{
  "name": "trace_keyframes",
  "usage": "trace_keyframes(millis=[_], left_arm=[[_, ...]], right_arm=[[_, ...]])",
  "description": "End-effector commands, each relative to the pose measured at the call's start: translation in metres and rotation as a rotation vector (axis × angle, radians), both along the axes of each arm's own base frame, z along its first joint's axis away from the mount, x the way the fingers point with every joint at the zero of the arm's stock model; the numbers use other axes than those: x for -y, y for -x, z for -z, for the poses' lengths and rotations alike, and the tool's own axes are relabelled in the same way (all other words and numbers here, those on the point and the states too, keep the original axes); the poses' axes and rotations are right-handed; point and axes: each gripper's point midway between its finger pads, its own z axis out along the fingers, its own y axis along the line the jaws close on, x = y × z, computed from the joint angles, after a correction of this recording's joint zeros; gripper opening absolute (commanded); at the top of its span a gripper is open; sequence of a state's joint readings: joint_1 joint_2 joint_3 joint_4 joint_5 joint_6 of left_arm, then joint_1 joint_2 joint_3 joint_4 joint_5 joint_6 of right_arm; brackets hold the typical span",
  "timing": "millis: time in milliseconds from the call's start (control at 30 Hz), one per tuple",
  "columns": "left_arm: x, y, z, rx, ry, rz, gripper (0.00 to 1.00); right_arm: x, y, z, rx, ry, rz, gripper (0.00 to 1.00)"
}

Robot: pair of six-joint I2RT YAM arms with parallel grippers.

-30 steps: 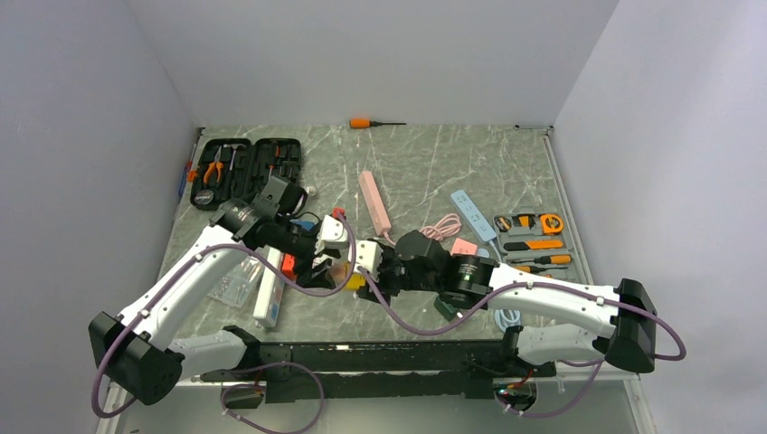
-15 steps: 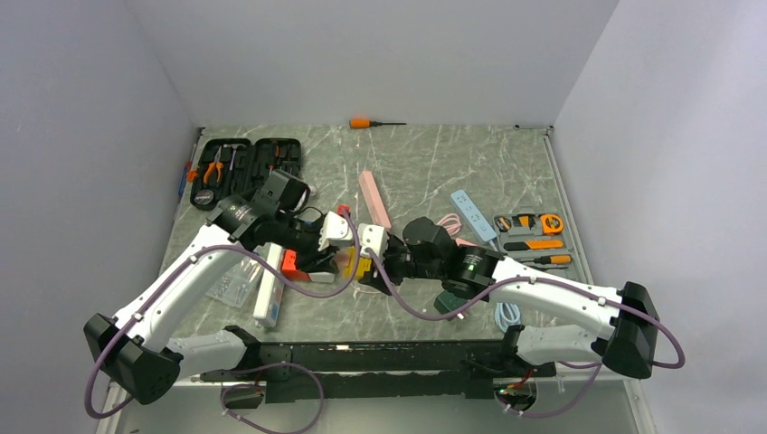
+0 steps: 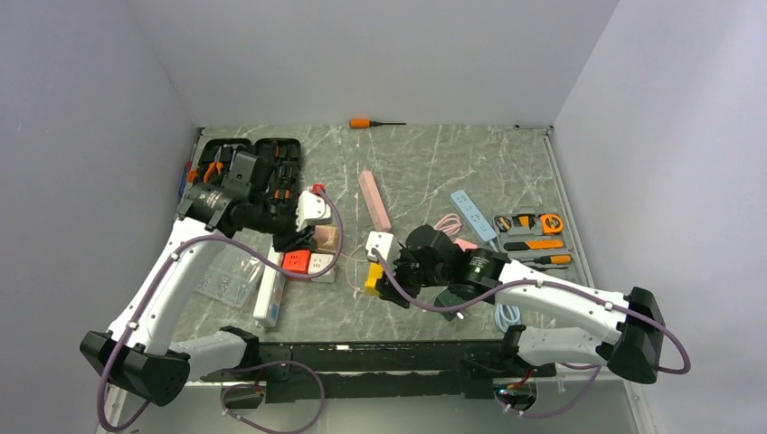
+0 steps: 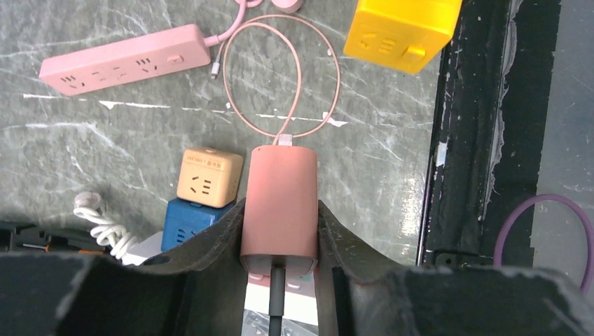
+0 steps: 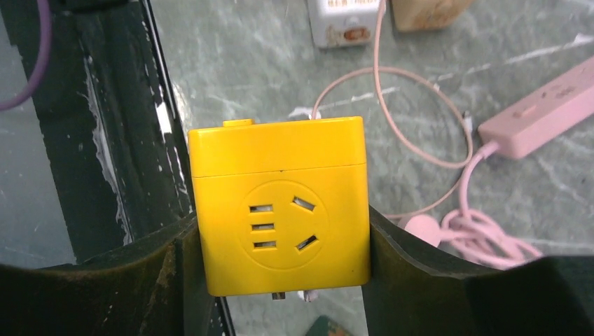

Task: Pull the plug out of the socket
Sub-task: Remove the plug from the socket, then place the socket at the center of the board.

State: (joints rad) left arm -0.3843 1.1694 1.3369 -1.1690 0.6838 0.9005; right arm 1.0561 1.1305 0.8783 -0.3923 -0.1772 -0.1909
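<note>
My left gripper (image 4: pixel 280 234) is shut on the salmon-pink plug (image 4: pixel 280 203), whose thin pink cable (image 4: pixel 280 70) loops over the table. The plug stands apart from the yellow cube socket (image 4: pixel 399 31). That socket (image 5: pixel 280 203) sits between the fingers of my right gripper (image 5: pixel 280 241), which is shut on its two sides. Its face with the slots is bare and nothing is plugged in it. In the top view the left gripper (image 3: pixel 315 237) with the plug (image 3: pixel 325 237) is well to the left of the right gripper (image 3: pixel 375 280) with the socket (image 3: pixel 373 278).
A pink power strip (image 3: pixel 374 201), a blue strip (image 3: pixel 473 215), a white strip (image 3: pixel 269 298) and a red cube (image 3: pixel 297 262) lie around. Tan (image 4: pixel 209 176) and blue (image 4: pixel 192 220) cubes sit under the left hand. A tool case (image 3: pixel 249 167) is at back left, a tool tray (image 3: pixel 534 237) at right.
The left jaws closed on the plug and the left arm drew back to the left. The plug came away from the yellow socket, which the right gripper kept and lowered toward the front.
</note>
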Motion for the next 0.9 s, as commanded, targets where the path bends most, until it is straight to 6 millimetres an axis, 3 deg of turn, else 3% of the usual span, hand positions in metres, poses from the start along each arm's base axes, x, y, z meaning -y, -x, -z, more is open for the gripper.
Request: trace_keyframes(millis=[0, 67, 167, 267, 367, 600, 800, 833, 867], left_arm=[[-0.007, 0.004, -0.007, 0.018, 0.02, -0.001, 0.0], [-0.007, 0.004, -0.006, 0.013, 0.023, -0.007, 0.0], [-0.008, -0.003, -0.008, 0.01, 0.02, -0.045, 0.0], [-0.004, -0.016, -0.024, 0.033, 0.039, -0.078, 0.0], [0.005, -0.027, -0.054, 0.057, 0.088, -0.09, 0.0], [0.032, -0.04, -0.113, 0.135, 0.173, -0.058, 0.0], [0.062, -0.031, -0.162, 0.235, 0.243, 0.005, 0.04], [0.066, -0.029, -0.171, 0.241, 0.264, 0.01, 0.04], [0.07, -0.027, -0.181, 0.258, 0.286, 0.017, 0.04]], right_arm=[[0.017, -0.006, -0.006, 0.008, -0.019, 0.103, 0.0], [0.026, -0.022, -0.005, 0.002, -0.02, 0.21, 0.0], [0.047, -0.062, 0.001, -0.067, -0.023, 0.464, 0.0], [0.076, -0.1, 0.02, -0.173, 0.03, 0.728, 0.0], [0.098, -0.118, 0.05, -0.256, 0.12, 0.908, 0.0], [0.111, -0.117, 0.091, -0.325, 0.106, 1.075, 0.0], [0.143, -0.109, 0.099, -0.271, 0.123, 1.216, 0.0], [0.145, -0.109, 0.098, -0.265, 0.117, 1.229, 0.07], [0.147, -0.11, 0.097, -0.259, 0.113, 1.24, 0.21]])
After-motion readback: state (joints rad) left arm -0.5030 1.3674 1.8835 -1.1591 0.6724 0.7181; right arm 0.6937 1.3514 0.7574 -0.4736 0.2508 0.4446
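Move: The right hand already holds the yellow socket. The clear table spot it heads for is some 9 cm ahead, 14 cm right and 15 cm down. At that level lie the round pink plug (6 ahead, 7 right), the pink cube (10 ahead, 20 right) and the green adapter (3 back, 16 right). From the left hand, already holding the pink plug block, the yellow socket lies about 6 cm back, 13 right, 8 lower; the beige cube 6 ahead, 22 below. Still gripping the yellow socket, the right hand swings it right and forward, then sinks with it, about 14 cm right, 9 forward and 12 down, turning some 65 degrees clockwise until the fingers point forward and steeply down, between the round pink plug and the pink cube. The left hand keeps its pinch on the pink plug block, all but waits, then lifts it about 13 cm, edging right and slightly forward. ##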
